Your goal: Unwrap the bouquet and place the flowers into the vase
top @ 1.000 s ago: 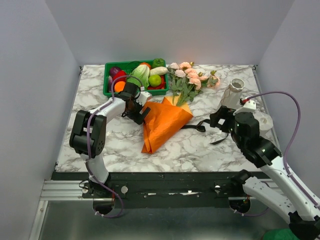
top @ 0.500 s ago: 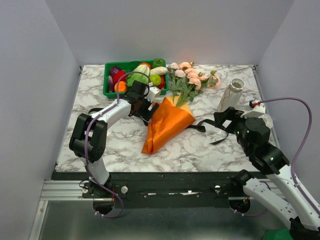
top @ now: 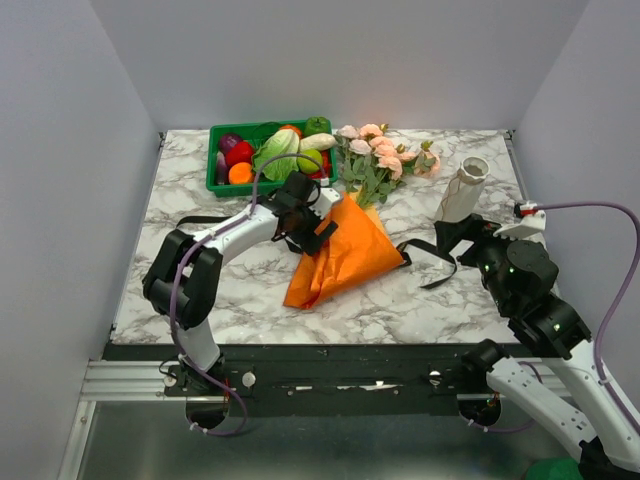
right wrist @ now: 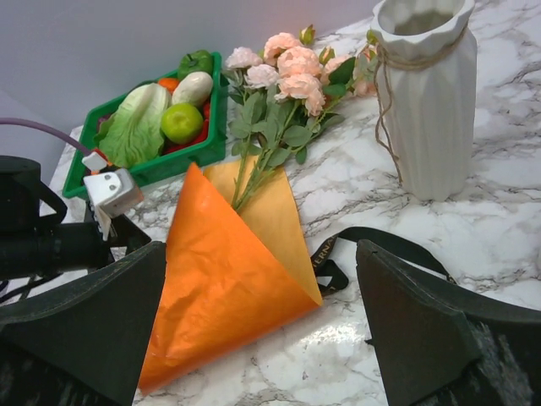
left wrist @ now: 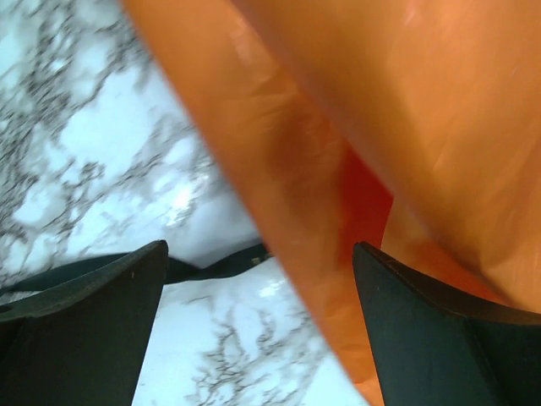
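Observation:
The bouquet lies in the middle of the table. Its orange paper (top: 345,258) is loose around the green stems, and the peach-pink flowers (top: 380,152) point toward the back. A black ribbon (top: 428,256) lies untied to the right of the paper. The cream ribbed vase (top: 462,190) stands upright at the back right. My left gripper (top: 318,230) is open at the paper's left edge, and in the left wrist view the paper (left wrist: 338,127) runs between its fingers (left wrist: 84,330). My right gripper (top: 464,237) is open and holds nothing. It hovers just in front of the vase (right wrist: 423,93), facing the paper (right wrist: 228,279) and ribbon (right wrist: 372,245).
A green tray (top: 214,172) of plastic vegetables sits at the back left, close behind the left gripper and next to the flower heads (right wrist: 287,63). Grey walls enclose the marble table (top: 240,285) on three sides.
My left gripper has moved right and onto the paper's left edge, and the paper has shifted and spread to the right. My right arm has risen a little, with hardly any move sideways.

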You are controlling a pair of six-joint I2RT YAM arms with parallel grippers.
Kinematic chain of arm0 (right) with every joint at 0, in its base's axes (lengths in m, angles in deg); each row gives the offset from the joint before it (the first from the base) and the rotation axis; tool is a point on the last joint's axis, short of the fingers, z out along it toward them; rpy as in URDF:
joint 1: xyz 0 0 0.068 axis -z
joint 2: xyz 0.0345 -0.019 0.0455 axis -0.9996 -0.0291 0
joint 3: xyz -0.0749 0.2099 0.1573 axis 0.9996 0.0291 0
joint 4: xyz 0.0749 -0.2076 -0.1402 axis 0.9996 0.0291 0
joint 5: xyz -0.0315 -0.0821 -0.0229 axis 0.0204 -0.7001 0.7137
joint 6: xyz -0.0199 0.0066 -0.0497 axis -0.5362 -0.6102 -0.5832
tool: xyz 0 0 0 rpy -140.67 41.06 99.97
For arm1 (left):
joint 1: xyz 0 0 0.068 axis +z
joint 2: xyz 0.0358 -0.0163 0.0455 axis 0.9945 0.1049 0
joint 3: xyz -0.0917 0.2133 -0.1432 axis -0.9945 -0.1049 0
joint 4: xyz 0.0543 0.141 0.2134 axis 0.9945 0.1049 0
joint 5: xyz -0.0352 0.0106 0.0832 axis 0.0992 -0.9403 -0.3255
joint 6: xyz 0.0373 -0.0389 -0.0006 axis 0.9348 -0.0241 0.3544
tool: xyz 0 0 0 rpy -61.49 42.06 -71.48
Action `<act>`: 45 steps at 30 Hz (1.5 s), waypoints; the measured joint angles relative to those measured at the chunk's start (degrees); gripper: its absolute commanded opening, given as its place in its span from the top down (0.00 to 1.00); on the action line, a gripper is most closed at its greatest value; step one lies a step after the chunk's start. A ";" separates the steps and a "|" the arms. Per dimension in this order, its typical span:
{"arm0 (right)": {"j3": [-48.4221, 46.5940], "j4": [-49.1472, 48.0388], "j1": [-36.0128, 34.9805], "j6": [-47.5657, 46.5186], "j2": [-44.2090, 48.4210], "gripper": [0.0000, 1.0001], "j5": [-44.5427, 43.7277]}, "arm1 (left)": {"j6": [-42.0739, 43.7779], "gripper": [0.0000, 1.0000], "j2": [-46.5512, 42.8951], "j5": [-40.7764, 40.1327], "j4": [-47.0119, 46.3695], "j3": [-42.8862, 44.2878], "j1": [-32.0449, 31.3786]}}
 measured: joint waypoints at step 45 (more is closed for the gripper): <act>8.98 14.93 0.00 9.46 12.72 0.00 2.27 | 0.15 0.07 7.41 2.71 17.20 22.82 -30.42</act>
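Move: The left hand, open and low, is at the wrapping paper's left side; the paper's middle is about 6 cm to its right, 1 cm back and 4 cm below. From this hand the flowers lie some 23 cm ahead and 14 cm right, the vegetable tray 24 cm ahead and 13 cm left, the black ribbon's right end about 3 cm back and 26 cm right. From the high right hand, the paper is roughly 10 cm ahead, 22 cm left and 26 cm below. With its fingers wide open against the paper's loose flap, the left hand sweeps the flap rightward and back towards the near table edge, about 17 cm right and 16 cm back in all. It rises some 10 cm early on, ends about 6 cm higher over the spread paper, and turns clockwise some 30 degrees. The empty, open right hand sinks about 8 cm, draws back 5 cm and tips further down. ##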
